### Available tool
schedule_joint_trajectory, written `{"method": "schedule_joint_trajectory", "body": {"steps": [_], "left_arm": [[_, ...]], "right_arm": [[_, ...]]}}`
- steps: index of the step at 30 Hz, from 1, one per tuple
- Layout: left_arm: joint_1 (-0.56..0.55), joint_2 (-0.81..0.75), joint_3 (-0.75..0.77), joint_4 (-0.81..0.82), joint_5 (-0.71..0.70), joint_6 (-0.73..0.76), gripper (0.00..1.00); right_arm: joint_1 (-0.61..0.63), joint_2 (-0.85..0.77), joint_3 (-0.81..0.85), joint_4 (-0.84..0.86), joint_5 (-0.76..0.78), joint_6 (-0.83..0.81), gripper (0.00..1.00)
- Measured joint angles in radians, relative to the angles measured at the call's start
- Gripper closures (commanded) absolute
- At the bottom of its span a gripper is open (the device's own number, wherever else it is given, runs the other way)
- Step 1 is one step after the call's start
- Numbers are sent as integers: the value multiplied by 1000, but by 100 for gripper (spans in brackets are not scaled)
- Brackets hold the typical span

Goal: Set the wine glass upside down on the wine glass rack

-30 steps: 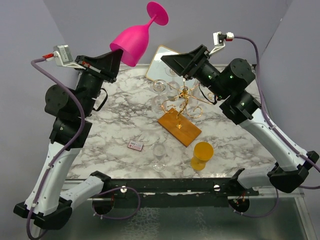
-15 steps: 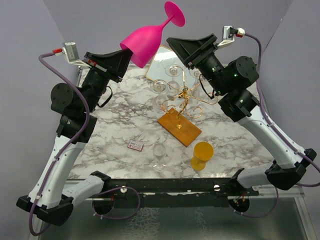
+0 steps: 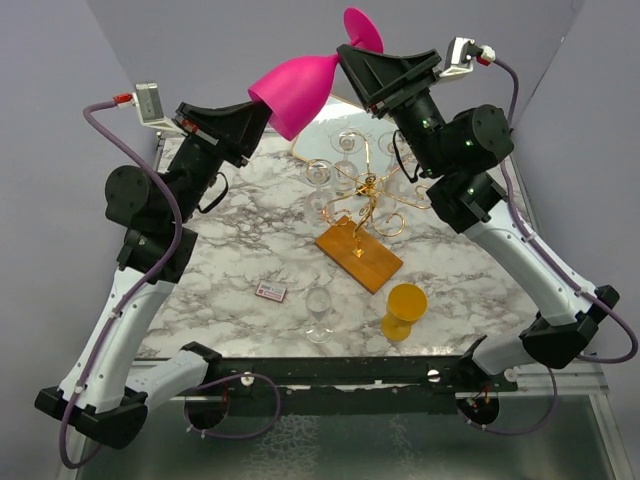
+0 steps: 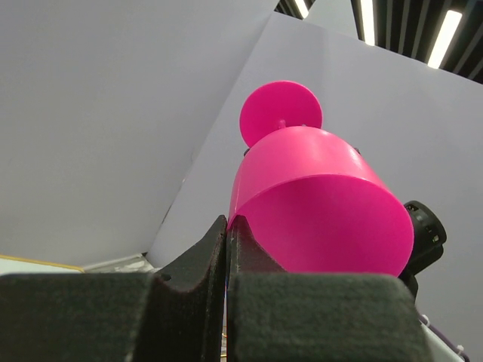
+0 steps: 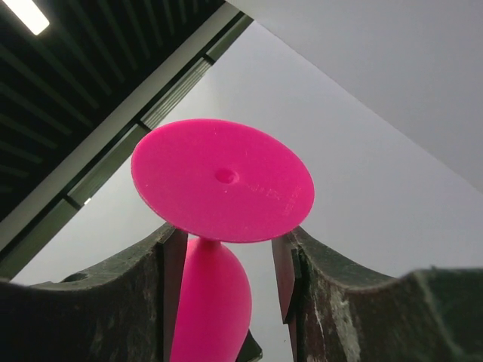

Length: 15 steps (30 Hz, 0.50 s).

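Observation:
A bright pink wine glass (image 3: 300, 88) is held high above the back of the table, tilted with its foot up and to the right. My left gripper (image 3: 262, 112) is shut on the bowl's rim (image 4: 235, 219), one finger inside and one outside. My right gripper (image 3: 345, 60) is open, with a finger on each side of the stem just below the round foot (image 5: 223, 181); a gap shows on the right side. The wine glass rack (image 3: 368, 195), gold wire on an orange-brown wooden base (image 3: 360, 258), stands mid-table below, with clear glasses (image 3: 320, 175) hanging on it.
An orange glass (image 3: 404, 308) and a clear glass (image 3: 319, 312) stand near the front edge. A small card (image 3: 271, 291) lies to their left. A gold-framed mirror (image 3: 318, 125) lies at the back, partly hidden by the pink glass.
The left arm swung the pink glass right and tilted it flatter. The right gripper rose from over the rack to the glass's stem, under the foot.

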Motion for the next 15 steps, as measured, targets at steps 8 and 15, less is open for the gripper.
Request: {"method": "schedule_joint_trajectory", "body": {"steps": [8, 15], "left_arm": [[0, 2, -42, 24, 26, -4, 100], [0, 2, -56, 31, 39, 3, 91]], "right_arm": [[0, 33, 13, 11, 3, 64, 70], [0, 39, 13, 23, 3, 106, 98]]}}
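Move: The pink goblet hangs tilted in my left fingers, its middle about 4 cm ahead of that hand, 7 cm to its right and 2 cm above. From my right hand, whose half-open fingers straddle the stem, the goblet's middle is some 2 cm back, 3 cm left and 1 cm below. From this same hand the rack stands about 8 cm ahead, 5 cm right and 41 cm below; a glass hanging on it lies 8 cm ahead, 4 cm left, 37 cm below. I close my right fingers from half open to nearly shut, pinching the goblet's stem just beneath its foot, while that hand eases about 1 cm forward and left. My left hand keeps its pinch on the bowl's rim and sinks about 2 cm, drifting slightly to the right. ##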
